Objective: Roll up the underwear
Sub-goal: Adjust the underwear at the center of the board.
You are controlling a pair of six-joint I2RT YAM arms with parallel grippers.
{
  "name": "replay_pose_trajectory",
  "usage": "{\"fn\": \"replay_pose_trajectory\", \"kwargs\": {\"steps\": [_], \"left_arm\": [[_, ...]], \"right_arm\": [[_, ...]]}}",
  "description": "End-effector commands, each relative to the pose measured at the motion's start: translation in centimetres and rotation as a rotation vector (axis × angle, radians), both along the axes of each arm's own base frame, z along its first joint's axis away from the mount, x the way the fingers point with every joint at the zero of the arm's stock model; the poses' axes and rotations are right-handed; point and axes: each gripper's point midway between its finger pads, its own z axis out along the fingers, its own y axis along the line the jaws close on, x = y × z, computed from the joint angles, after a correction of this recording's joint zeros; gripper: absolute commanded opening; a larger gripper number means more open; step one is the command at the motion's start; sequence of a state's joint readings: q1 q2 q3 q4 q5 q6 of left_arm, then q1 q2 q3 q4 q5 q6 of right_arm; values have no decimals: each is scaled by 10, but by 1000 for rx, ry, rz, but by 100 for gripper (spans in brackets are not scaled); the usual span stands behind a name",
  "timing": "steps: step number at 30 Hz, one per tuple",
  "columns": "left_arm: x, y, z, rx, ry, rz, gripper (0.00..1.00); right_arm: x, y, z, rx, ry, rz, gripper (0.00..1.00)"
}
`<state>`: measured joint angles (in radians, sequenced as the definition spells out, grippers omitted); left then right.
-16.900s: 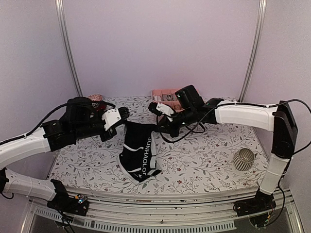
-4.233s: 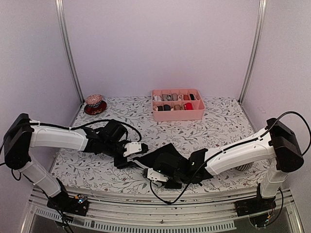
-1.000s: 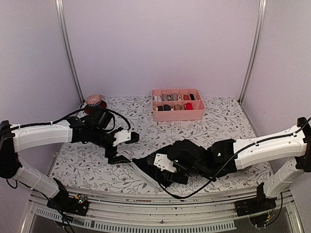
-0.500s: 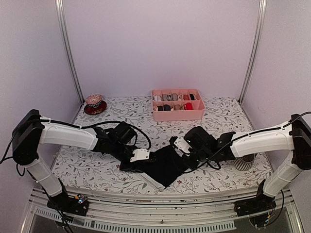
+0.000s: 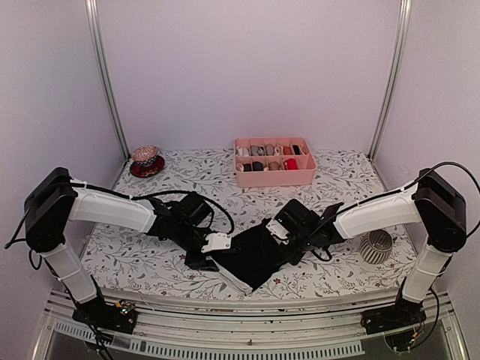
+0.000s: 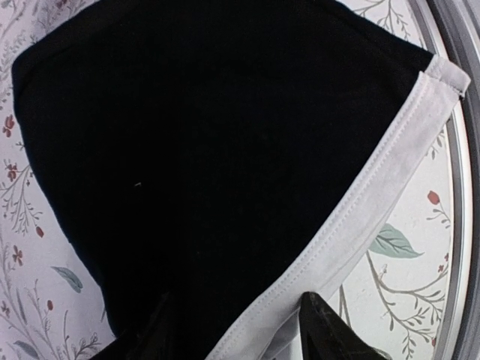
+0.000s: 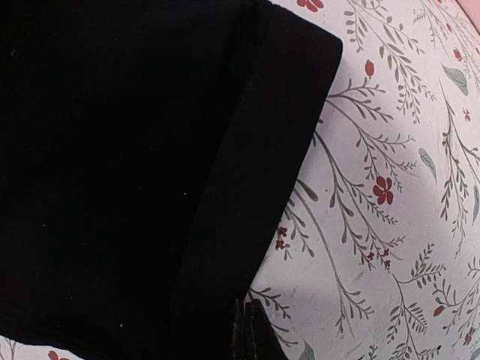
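Black underwear [image 5: 251,255] lies flat near the table's front edge, its pale waistband [image 5: 229,276] along the near left side. My left gripper [image 5: 210,259] is at that left side. In the left wrist view its fingers stand apart at the left gripper [image 6: 236,300], astride the waistband [image 6: 375,202], with the black underwear [image 6: 187,150] lying flat beyond. My right gripper [image 5: 279,236] is at the far right corner. In the right wrist view, the right gripper [image 7: 249,311] has its tips pressed together on the underwear's [image 7: 112,150] black hem edge.
A pink divided tray [image 5: 274,178] with small fabric bundles stands at the back centre. A red dish with a patterned ball [image 5: 145,159] sits at the back left. A white ribbed cup [image 5: 377,244] stands in front of the right arm. The table's front edge [image 5: 247,300] runs just below the underwear.
The left gripper came in from the left to the waistband with its jaws part open. The right gripper shut and moved from over the fabric's middle to its far right corner.
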<state>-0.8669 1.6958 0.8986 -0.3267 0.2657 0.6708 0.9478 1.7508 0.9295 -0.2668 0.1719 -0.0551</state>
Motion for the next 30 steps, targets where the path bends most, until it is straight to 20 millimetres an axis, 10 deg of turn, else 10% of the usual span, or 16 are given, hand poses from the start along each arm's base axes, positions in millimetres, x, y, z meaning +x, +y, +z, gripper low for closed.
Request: {"fn": "replay_pose_trajectory", "kwargs": {"steps": [1,11,30], "left_arm": [[-2,1,-2,18,10,-19,61],[7,11,2,23,24,1,70],[90,55,-12,151,-195,181,79]], "right_arm": [[4,-23,-11,-126,9,-93,2],[12,-28,2,-140,-15,-176,2],[52,-56,168,163,-514,-419,40]]}}
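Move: The underwear lies flat and aslant between the hands, its middle about 11 cm right of the left hand, 1 cm ahead and 2 cm below; its white waistband, centred some 5 cm right and 4 cm back of that hand, ends at the fingers. From the right hand the underwear's middle is roughly 8 cm left, level with it and 2 cm below; the pink box stands about 26 cm ahead and 1 cm left, the striped cup 25 cm right and 2 cm ahead. Left drags the waistband end 7 cm forward-left, opening; right slides 3 cm rightward, then lifts 14 cm clear. ##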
